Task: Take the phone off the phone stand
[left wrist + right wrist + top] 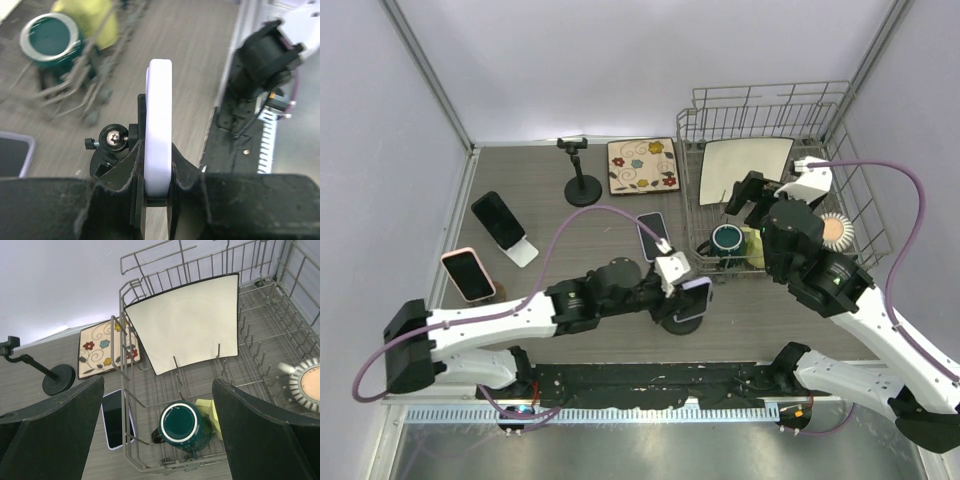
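Note:
A phone in a pale lavender case (696,297) stands on edge in a black cradle (673,322) near the table's front middle. My left gripper (682,287) is shut on this phone. In the left wrist view the black fingers pinch the phone (159,115) and the cradle together by their broad faces, front and back. The cradle's ball joint (114,138) shows just left of it. My right gripper (744,195) hangs open over the dish rack, holding nothing; in the right wrist view my right gripper (157,435) is above a green mug (183,426).
The wire dish rack (692,130) at the back right holds a square white plate (745,165), the green mug (728,240) and an upturned ribbed cup (835,230). A phone lies flat (653,235); two other phones lean on stands (498,220) (468,273). An empty black stand (582,176) and a floral tile (643,165) sit at the back.

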### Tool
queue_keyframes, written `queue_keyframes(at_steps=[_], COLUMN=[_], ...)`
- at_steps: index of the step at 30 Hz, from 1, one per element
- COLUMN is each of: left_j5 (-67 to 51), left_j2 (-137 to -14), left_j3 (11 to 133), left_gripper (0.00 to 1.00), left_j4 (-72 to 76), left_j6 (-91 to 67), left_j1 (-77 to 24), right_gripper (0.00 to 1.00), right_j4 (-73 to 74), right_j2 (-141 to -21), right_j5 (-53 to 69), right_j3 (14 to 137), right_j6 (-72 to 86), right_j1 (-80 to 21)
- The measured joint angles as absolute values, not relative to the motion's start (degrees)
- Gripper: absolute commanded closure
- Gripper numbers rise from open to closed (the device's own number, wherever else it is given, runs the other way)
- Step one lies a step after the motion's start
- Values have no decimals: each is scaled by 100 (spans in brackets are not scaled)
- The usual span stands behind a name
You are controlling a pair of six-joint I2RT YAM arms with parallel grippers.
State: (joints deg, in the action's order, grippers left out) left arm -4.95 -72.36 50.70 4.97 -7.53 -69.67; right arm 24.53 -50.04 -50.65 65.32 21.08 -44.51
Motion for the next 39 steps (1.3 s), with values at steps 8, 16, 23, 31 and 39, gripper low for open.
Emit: queue_keyframes(at_steps=[8,16,23,31,39], left_j5=[1096,2685,3739,4193,3863], left_j2=[-5795,-5680,-6462,-6779,-6768], left_j3=[4460,4252,4689,4895,4967], left_gripper=[100,100,100,84,43], left_j4=[-510,-471,-281,-252,-222], left_j6=[-937,-1828,-2978,-3291,-3105], left_j1=[-6055,-4925,-4829,-4829,-4829], right_gripper=[6,6,6,6,6], right_j4=[2373,2322,2294,2274,2213], right_j2=[-5330,-5454,-5535,-5533,-5542], right_j5=[-4803,-4587,-4416,-4327,-4167], right_j3=[6534,6534,6534,6534,6501], right_j6=[2112,2117,2108,2025,1953], right_j1=[-4451,-4451,-4451,-4451,-4451])
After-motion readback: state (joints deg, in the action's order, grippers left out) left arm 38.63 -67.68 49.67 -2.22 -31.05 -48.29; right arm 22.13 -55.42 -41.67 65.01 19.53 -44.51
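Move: The left fingers already pinch the phone together with its stand's holder. The open patch of table it is being taken to lies about 19 cm ahead and 19 cm left, its surface some 16 cm below. Beyond it, the flat phone lies 26 cm ahead and 8 cm left of the hand, the empty stand 41 cm ahead and 26 cm left. From the right hand that patch is roughly 32 cm left, 4 cm ahead and 30 cm lower. Leftward and forward in one quick level sweep, about 19 cm each way, the left hand keeps its pinch and slides the stand with its phone over the table to the clear patch, swinging some 70 degrees counter-clockwise so that its fingers end pointing forward. There it stops and its fingers begin to open around the phone. The right hand, still open, eases about 4 cm left and a little down. ##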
